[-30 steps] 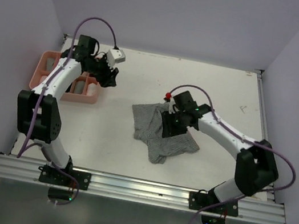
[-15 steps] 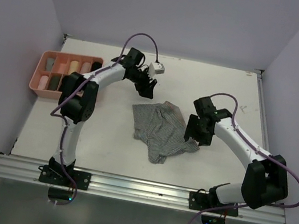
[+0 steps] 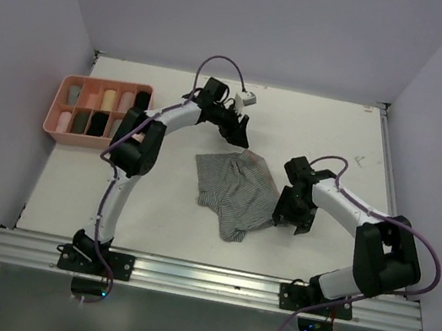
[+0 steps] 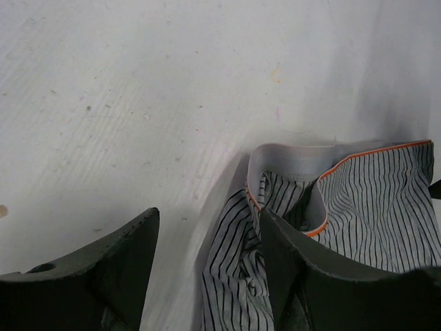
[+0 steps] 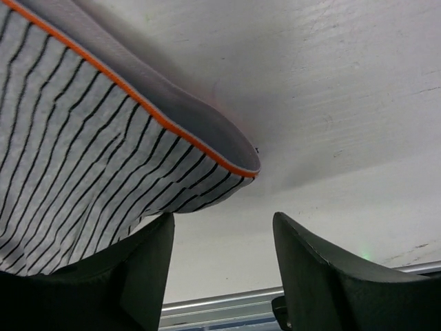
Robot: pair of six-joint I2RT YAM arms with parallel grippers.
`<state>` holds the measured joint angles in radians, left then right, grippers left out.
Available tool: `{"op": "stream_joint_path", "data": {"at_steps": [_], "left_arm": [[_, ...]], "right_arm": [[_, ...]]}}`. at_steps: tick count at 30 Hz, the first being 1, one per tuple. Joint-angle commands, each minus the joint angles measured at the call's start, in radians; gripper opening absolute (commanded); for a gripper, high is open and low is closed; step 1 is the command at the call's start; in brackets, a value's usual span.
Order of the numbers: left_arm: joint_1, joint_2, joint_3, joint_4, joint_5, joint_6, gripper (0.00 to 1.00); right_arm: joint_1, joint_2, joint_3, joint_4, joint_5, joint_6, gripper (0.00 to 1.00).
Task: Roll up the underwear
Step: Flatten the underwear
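Note:
The grey striped underwear (image 3: 238,187) lies crumpled and spread flat mid-table; its grey waistband has orange trim (image 4: 372,200). My left gripper (image 3: 239,133) hovers open at the garment's far edge. In the left wrist view the gripper (image 4: 207,269) straddles the striped fabric's left edge, and its right finger (image 4: 296,276) is over the cloth. My right gripper (image 3: 294,213) stands open at the garment's right edge. In the right wrist view the gripper (image 5: 224,269) has bare table between its fingers, and the waistband corner (image 5: 83,138) lies just above its right finger.
A pink tray (image 3: 99,80) with compartments sits at the far left and holds several rolled garments (image 3: 96,120). An aluminium rail (image 3: 201,278) runs along the table's near edge and also shows in the right wrist view (image 5: 220,303). Purple walls enclose the table.
My left arm has swung from the pink tray over to the underwear's far edge. My right gripper has opened, left the fabric and slid to its right edge.

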<state>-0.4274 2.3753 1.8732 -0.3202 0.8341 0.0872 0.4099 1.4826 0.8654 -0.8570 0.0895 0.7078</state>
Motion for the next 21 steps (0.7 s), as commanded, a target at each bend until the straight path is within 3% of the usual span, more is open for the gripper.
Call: {"op": "stream_joint_path", "data": {"at_steps": [1, 5, 8, 17, 21], "left_arm": [[-0.042, 0.001, 0.020, 0.110, 0.016, -0.079, 0.64], [-0.073, -0.011, -0.037, 0.153, -0.030, -0.119, 0.65], [-0.079, -0.019, -0.072, 0.190, -0.032, -0.141, 0.64], [-0.102, 0.028, -0.042, 0.107, -0.003, -0.132, 0.63], [-0.117, 0.041, -0.040, 0.078, -0.032, -0.133, 0.58]], "right_arm": [[-0.029, 0.015, -0.035, 0.077, -0.016, 0.059, 0.61], [-0.077, 0.008, -0.052, 0.116, -0.033, 0.076, 0.57], [-0.100, -0.002, -0.052, 0.125, -0.028, 0.085, 0.46], [-0.128, -0.021, -0.043, 0.228, -0.085, -0.010, 0.00], [-0.128, -0.038, -0.014, 0.236, -0.085, -0.054, 0.00]]}}
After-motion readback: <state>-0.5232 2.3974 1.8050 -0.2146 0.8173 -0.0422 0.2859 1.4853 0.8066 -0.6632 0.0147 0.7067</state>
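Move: The right hand, low over the table, has the underwear's near waistband corner about 3 cm straight ahead and 2 cm below. The left hand is by the bunched far end of that waistband, which lies some 4 cm back, 3 cm to its right and 4 cm below. From the left hand, the near corner is roughly 22 cm back and 15 cm right, while the underwear's middle is about 16 cm back and 1 cm right. The right fingers shut fully, pinching the underwear's edge beside the near waistband corner; the hand first dips about 1.5 cm and edges left, then goes forward some 3.5 cm as they close. The left hand, fingers kept open, travels about 4 cm right and 4 cm back, sinking 2 cm so that they come round the bunched far end. ##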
